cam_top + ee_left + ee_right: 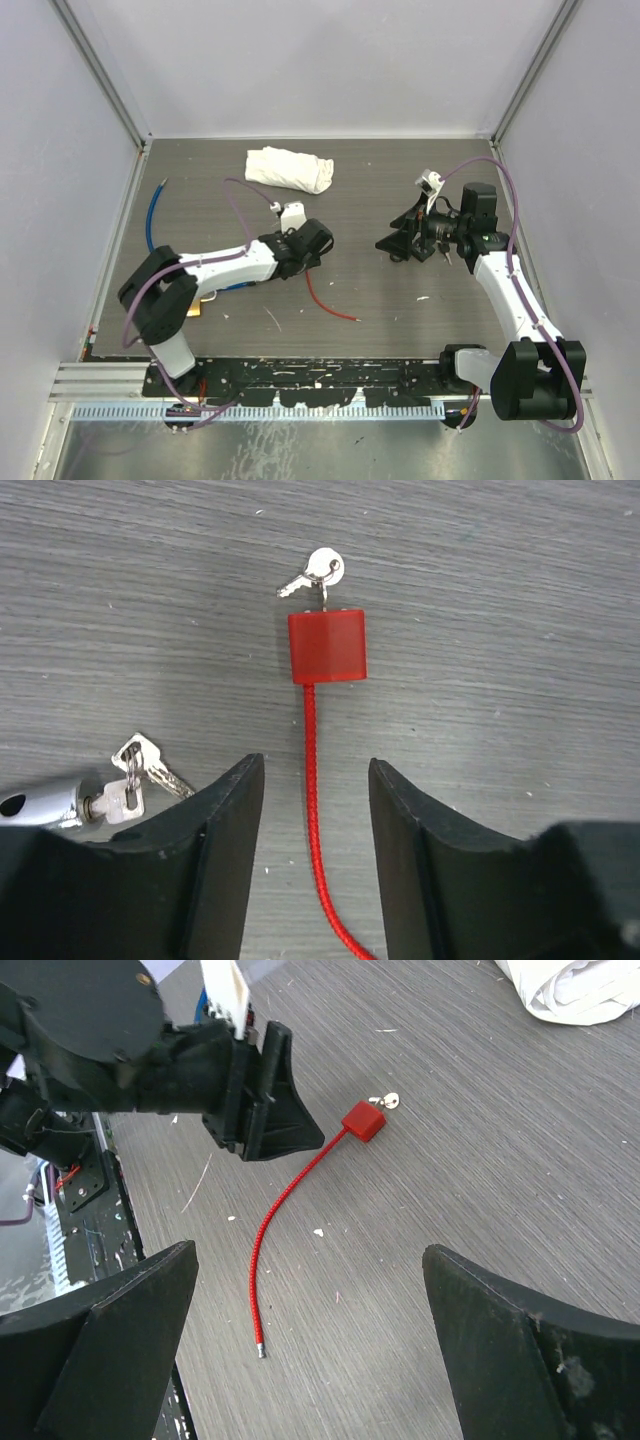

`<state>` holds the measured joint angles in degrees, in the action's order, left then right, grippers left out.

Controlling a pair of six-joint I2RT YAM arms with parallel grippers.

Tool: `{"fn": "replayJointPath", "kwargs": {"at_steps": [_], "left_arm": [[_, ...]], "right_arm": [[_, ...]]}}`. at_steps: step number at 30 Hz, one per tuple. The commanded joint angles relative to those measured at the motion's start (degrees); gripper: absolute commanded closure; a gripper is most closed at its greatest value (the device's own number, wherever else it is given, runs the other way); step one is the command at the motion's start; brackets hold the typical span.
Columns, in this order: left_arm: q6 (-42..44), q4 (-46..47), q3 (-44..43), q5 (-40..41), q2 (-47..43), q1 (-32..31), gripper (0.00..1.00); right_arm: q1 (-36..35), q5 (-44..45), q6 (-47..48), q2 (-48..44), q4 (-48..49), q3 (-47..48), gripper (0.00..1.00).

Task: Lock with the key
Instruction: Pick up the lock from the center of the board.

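The red lock body [327,647] lies flat on the table with a small silver key [318,572] in its far end. Its red cable [311,780] runs back between the fingers of my left gripper [315,765], which is open; the pads stand on either side of the cable without touching it. In the right wrist view the lock [362,1120] sits just past the left gripper's fingers [285,1110], and the cable [275,1210] ends loose on the table. My right gripper [308,1255] is wide open above the table, holding nothing.
A silver padlock [40,805] with a bunch of keys [145,765] lies beside my left finger. A crumpled white cloth [290,168] sits at the back, and a blue cable [150,215] lies at the left edge. In the top view the red cable [328,303] trails toward the table's front.
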<state>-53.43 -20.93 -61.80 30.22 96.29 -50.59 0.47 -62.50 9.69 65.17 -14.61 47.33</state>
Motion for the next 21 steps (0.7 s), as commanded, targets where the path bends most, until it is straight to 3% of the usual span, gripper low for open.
{"fn": "replayJointPath", "kwargs": {"at_steps": [1,16,21], "left_arm": [[-0.1,-3.4,-4.7,4.4,4.1,-0.2,0.55],[1.8,-3.5,-9.7,3.9,13.4,0.4,0.66],[1.7,-3.1,-9.6,2.1,14.2,1.2,0.74]], "right_arm": [[-0.3,-0.4,-0.5,-1.0,2.2,0.8,0.0],[-0.3,-0.6,-0.6,-0.6,2.2,0.8,0.0],[-0.3,-0.8,-0.6,-0.7,2.2,0.7,0.0]]}}
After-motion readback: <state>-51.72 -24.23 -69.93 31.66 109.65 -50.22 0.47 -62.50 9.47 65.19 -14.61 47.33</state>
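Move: The red lock lies about 4 cm ahead of the left hand, neither left nor right, and some 6 cm below. Its small keys lie 3 cm beyond the lock and 1 cm to its left; the silver lock's keys lie around 7 cm to the left of the hand and 1 cm back, both sets on the board. From the right hand the red lock is roughly 6 cm ahead, 16 cm to the left and 20 cm below. Lower the left gripper about 5 cm towards the red lock, easing forward 1 or 2 cm, so that the fingertips come down over the red cable just behind the lock's near face. Roll the wrist some 10 degrees, its left side rising, and narrow the fingers from half open to about a third without gripping the lock yet. ##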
